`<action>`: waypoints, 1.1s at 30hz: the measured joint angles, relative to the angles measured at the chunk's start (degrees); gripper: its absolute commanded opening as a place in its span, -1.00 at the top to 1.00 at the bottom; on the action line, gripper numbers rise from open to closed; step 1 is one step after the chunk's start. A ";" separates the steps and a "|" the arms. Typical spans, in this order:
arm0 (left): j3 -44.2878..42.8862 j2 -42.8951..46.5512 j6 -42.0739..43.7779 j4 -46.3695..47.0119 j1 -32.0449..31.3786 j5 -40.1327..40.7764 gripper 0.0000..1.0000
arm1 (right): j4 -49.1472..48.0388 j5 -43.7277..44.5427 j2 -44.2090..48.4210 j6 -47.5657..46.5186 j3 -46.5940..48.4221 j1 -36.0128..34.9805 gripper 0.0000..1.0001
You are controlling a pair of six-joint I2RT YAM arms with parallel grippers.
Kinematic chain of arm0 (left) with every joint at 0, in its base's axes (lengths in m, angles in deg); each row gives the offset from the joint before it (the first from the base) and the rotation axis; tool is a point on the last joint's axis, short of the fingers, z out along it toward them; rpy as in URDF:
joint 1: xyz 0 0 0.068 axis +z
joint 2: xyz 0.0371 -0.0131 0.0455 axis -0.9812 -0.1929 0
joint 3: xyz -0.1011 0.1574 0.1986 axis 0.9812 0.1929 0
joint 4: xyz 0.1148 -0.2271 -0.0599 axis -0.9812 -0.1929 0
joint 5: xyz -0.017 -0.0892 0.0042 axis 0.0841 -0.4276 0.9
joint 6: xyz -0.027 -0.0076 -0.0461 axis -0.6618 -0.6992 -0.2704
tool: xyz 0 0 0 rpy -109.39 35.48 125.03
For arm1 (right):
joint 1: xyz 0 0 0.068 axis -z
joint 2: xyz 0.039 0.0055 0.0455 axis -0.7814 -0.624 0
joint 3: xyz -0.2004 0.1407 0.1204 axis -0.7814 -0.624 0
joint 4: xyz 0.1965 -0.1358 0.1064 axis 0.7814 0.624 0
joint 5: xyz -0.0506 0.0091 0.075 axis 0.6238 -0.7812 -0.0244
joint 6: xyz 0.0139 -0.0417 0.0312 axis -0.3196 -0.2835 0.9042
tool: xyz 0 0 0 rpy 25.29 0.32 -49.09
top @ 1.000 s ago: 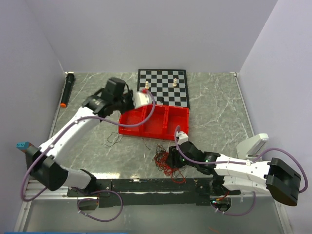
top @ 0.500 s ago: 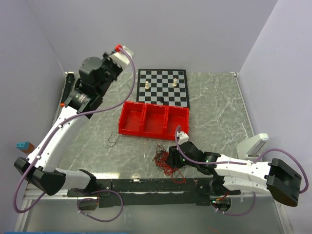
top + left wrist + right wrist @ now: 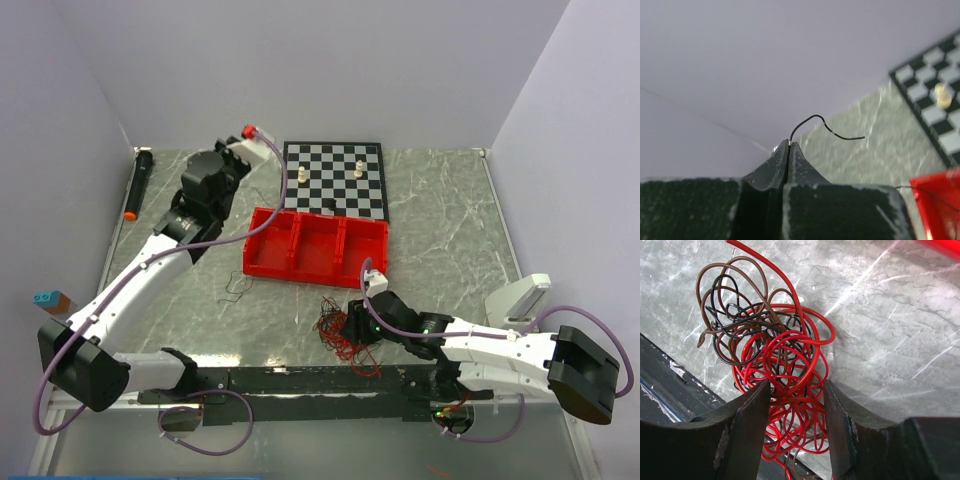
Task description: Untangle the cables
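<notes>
The cables [image 3: 338, 335] lie as a tangle of thin red, brown and black wires near the table's front edge, and show large in the right wrist view [image 3: 780, 355]. My right gripper [image 3: 358, 325] [image 3: 795, 385] is down on the tangle, its jaws part closed on a clump of red loops. My left gripper [image 3: 222, 160] [image 3: 789, 143] is raised at the back left, shut on the end of one thin black wire [image 3: 812, 120] that curls out past the fingertips. A separate thin wire [image 3: 235, 287] lies on the table left of the tangle.
A red three-compartment tray [image 3: 300, 272] [image 3: 940, 200] sits mid-table, with a chessboard [image 3: 335, 180] carrying a few pieces behind it. A black marker [image 3: 137, 185] lies along the left wall. A blue block [image 3: 45, 298] is at the left edge, a white object [image 3: 525, 295] at the right.
My left arm swung up and left from over the tray's back-left corner, then settled slightly lower and nearer the tray. The right gripper stayed on the tangle.
</notes>
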 measured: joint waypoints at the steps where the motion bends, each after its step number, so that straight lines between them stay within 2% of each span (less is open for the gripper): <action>1: 2.27 0.22 0.96 0.79 0.13 0.72 0.98 | 0.00 0.00 0.00 0.00 0.00 0.02 -0.05; 5: 7.32 0.61 3.06 0.74 1.57 2.51 0.98 | 0.00 0.00 -0.04 0.04 0.00 0.02 -0.05; 15: 9.66 2.91 5.60 3.28 11.34 3.28 0.98 | -0.02 -0.02 -0.22 0.20 0.00 0.02 -0.06; 24: 15.17 3.02 5.09 -0.26 11.85 -1.25 0.98 | 4.07 -0.66 1.70 -0.74 1.70 0.02 -0.59; 33: 15.89 4.44 0.39 -8.41 11.85 -5.73 0.98 | 10.27 -0.15 4.42 -6.38 15.74 0.44 -0.63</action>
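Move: Near the bin's left end, the left hand holds the black cable high up; the loose black cable on the table lies about 15 cm back, 2 cm left and 37 cm below it. The red bin's middle is some 17 cm to its right and 3 cm back, the tangle roughly 30 cm back and 23 cm right. The right hand has the tangle at its fingers, its middle about 2 cm left, 1 cm back and 2 cm lower; the bin's middle is 21 cm ahead and 7 cm left. Keeping its shut fingers on the black cable, the left hand dips, swings about 10 cm left, away from the bin, then sinks to some 13 cm below its start, fingers tipping down roughly 20 degrees. The right hand first stays at the tangle, then opens well, lets go of the red strands and rises quickly about 10 cm, easing forward and left. ##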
